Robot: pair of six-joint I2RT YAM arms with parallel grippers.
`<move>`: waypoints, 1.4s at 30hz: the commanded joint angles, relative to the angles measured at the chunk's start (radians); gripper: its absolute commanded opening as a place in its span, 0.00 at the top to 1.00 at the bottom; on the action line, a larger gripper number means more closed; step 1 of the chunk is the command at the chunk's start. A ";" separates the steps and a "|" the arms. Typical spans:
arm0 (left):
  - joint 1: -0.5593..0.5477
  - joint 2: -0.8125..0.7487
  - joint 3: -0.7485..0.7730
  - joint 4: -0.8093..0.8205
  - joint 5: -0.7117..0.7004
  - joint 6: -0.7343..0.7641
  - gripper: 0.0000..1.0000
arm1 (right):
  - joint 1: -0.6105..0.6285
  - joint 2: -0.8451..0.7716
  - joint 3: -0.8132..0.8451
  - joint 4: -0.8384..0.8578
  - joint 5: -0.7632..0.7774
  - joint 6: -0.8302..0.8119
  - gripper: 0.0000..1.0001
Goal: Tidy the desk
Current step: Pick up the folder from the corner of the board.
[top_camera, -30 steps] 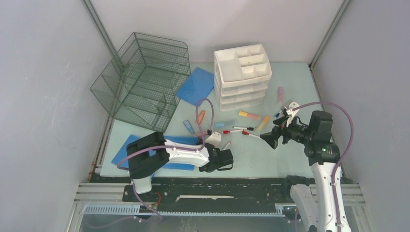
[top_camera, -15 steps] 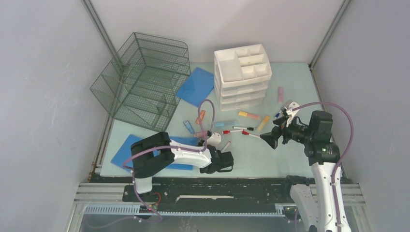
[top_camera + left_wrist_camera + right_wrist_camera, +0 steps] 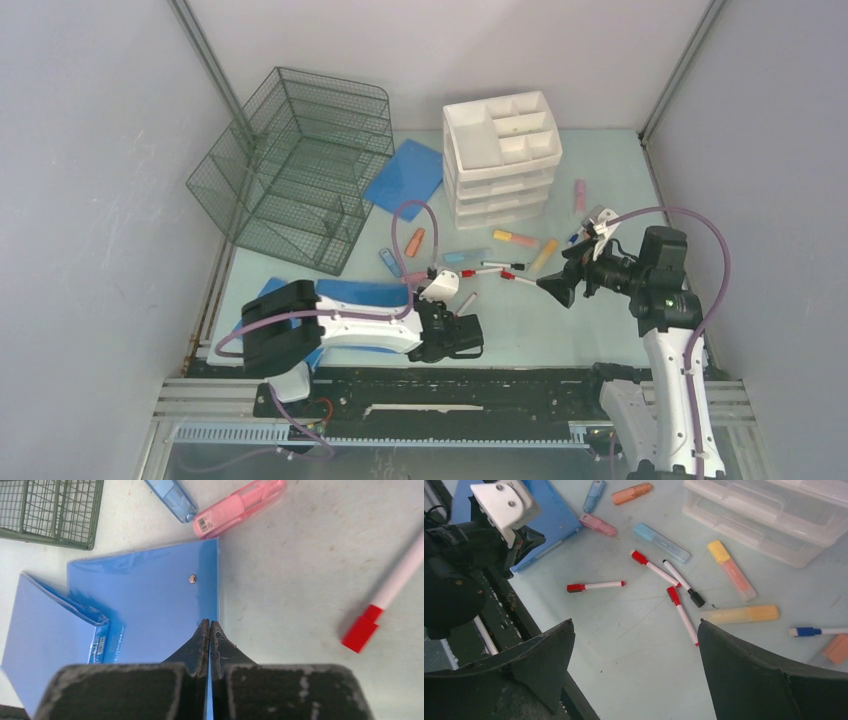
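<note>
The desk [image 3: 570, 330] is a pale mint-green top strewn with stationery. A blue folder [image 3: 150, 605] with a snap button lies flat near its front left, partly under a second blue folder [image 3: 45, 630]. My left gripper [image 3: 209, 622] is shut above the first folder's right edge, and a thin blue strip shows between the jaws. Seen from above, the left gripper [image 3: 430, 340] sits low by the front rail. My right gripper [image 3: 635, 622] hangs open above bare desk, holding nothing, and in the top view the right gripper [image 3: 553, 288] is at the right.
Several markers [image 3: 596, 586] and highlighters [image 3: 739, 614] lie mid-desk. A pink highlighter [image 3: 237, 505] and a blue one [image 3: 172, 497] lie just beyond the folder with the snap button. A white drawer unit [image 3: 500, 160], a tipped wire rack [image 3: 300, 170] and another blue folder [image 3: 405, 175] stand behind.
The left gripper's jaws have closed above the blue folder's edge, and the left arm has risen a little. The right arm has not moved.
</note>
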 commanded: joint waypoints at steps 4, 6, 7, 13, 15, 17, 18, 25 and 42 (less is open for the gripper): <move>-0.030 -0.150 -0.007 0.069 -0.053 0.004 1.00 | 0.010 0.027 -0.005 0.006 -0.124 -0.006 0.00; -0.032 -0.177 -0.007 0.080 -0.052 0.024 1.00 | 0.024 0.036 -0.004 0.008 -0.145 -0.018 0.00; -0.032 -0.189 -0.006 0.083 -0.054 0.036 1.00 | 0.033 0.040 -0.003 0.007 -0.154 -0.026 0.00; -0.034 -0.267 -0.007 0.110 -0.056 0.097 1.00 | 0.126 0.082 0.052 -0.067 -0.177 -0.163 0.00; -0.034 -0.290 -0.009 0.122 -0.057 0.114 1.00 | 0.165 0.102 0.075 -0.098 -0.192 -0.223 0.00; -0.034 -0.313 -0.014 0.129 -0.063 0.131 1.00 | 0.175 0.141 0.104 -0.146 -0.236 -0.300 0.00; -0.033 -0.325 -0.018 0.133 -0.066 0.141 1.00 | 0.178 0.156 0.115 -0.172 -0.267 -0.354 0.00; -0.032 -0.434 -0.085 0.237 -0.033 0.266 1.00 | 0.207 0.244 0.131 -0.228 -0.305 -0.473 0.00; 0.082 -0.627 -0.224 0.324 0.237 0.282 0.48 | 0.145 0.269 0.013 -0.089 -0.263 -0.402 0.00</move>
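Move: The left hand hovers shut and empty some 4 cm above the desk, over the middle of the folder's right edge; the folder's middle lies about 10 cm to its left and level with it. The pink highlighter is some 10 cm ahead and 3 cm right, the blue clip highlighter about 13 cm ahead and 3 cm left, and the lone red marker roughly 13 cm right and 3 cm ahead. From the right hand the folder lies about 42 cm left, 5 cm back and 20 cm below. The left hand climbs about 9 cm, nearly straight up from the folder's edge with its fingers still shut and nothing between them, bowing a couple of centimetres right and back again, its left side dipping by some 25 degrees; near the top it eases down slightly and spreads its fingers to almost half open above that same edge. Meanwhile the right hand, still wide open and empty, drifts about 5 cm left and a little back and then down, above the bare desk near the markers, turning about 30 degrees counter-clockwise. ##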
